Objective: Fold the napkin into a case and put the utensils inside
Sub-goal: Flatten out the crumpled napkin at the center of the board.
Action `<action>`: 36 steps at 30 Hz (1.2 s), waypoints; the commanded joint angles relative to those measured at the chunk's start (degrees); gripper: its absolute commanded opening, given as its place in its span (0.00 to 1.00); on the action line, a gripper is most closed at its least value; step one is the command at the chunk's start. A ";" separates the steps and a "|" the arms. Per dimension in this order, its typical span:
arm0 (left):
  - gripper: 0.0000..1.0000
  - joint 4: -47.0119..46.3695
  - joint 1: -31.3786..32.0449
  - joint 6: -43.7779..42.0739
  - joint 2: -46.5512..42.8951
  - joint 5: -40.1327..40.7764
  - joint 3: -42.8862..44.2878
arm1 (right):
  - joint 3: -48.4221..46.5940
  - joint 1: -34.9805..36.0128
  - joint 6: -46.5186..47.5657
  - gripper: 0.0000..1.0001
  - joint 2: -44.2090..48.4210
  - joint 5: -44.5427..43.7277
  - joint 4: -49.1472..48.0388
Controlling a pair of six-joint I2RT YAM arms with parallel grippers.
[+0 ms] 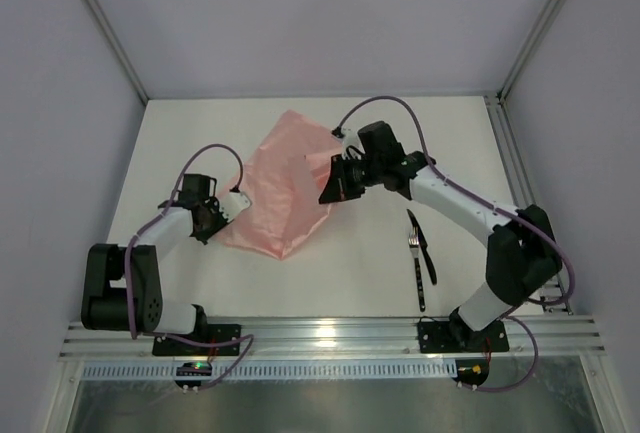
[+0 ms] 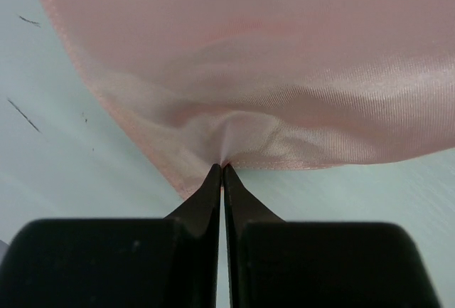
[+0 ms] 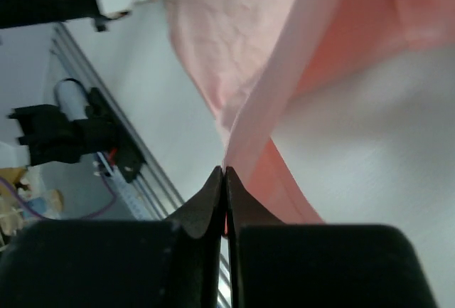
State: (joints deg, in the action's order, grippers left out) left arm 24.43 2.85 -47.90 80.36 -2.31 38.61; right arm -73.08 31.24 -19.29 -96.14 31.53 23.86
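The salmon-pink napkin (image 1: 283, 188) hangs partly lifted over the middle of the table, not folded into a case. My left gripper (image 1: 234, 202) is shut on its left edge; the left wrist view shows the hem (image 2: 234, 157) puckered at the closed tips of that gripper (image 2: 223, 166). My right gripper (image 1: 331, 189) is shut on the right side of the cloth, which rises in a pale fold (image 3: 270, 116) from the tips of the right gripper (image 3: 225, 170). The dark utensils (image 1: 421, 253), one a fork with pale tines, lie side by side to the right of the cloth, untouched.
An aluminium rail (image 1: 330, 335) runs along the near table edge between the arm bases. Metal frame posts (image 1: 105, 28) rise at the back corners, and a rail (image 1: 510, 158) lines the right side. The right arm's white links (image 1: 455, 198) stretch above the utensils.
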 commanded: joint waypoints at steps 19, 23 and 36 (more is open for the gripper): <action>0.21 6.33 -1.79 6.50 -3.80 -3.05 5.15 | -17.28 3.47 -35.03 0.04 -19.07 -5.35 -24.73; 0.34 10.81 -6.62 8.25 -5.12 -8.22 7.79 | -7.54 2.95 -33.99 0.04 -14.02 -5.86 -28.51; 0.60 17.58 -10.59 20.91 6.82 -10.26 16.93 | 20.33 2.86 -26.06 0.04 15.60 -18.52 -20.96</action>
State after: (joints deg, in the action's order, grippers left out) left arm 39.72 -7.84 -31.31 83.00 -11.60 54.00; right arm -56.73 33.76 -47.42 -85.89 17.96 2.33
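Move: The left fingers are already shut on the napkin's near-left corner at the board's surface; the napkin's middle lies some 13 cm ahead and 18 cm to the right. The right hand holds another part of the napkin aloft, with the board centre about 10 cm ahead, 4 cm left and 15 cm below, and the napkin's middle 11 cm ahead and 12 cm left. From it, the knife lies 22 cm right and 4 cm back, the fork 20 cm right and 11 cm back. The right hand keeps its pinch on the napkin and flicks it: first back and up some 4 cm, then a fast sweep forward about 14 cm while swinging left over the cloth, then back and to the right nearly to where it began, dipping and rising again, turned roughly 25 degrees clockwise. The left hand keeps hold of the near-left corner, almost still, through the first half, then opens to let go of it and lifts clear about 6 cm, sinking a little at the end while it turns some 20 degrees counter-clockwise. ##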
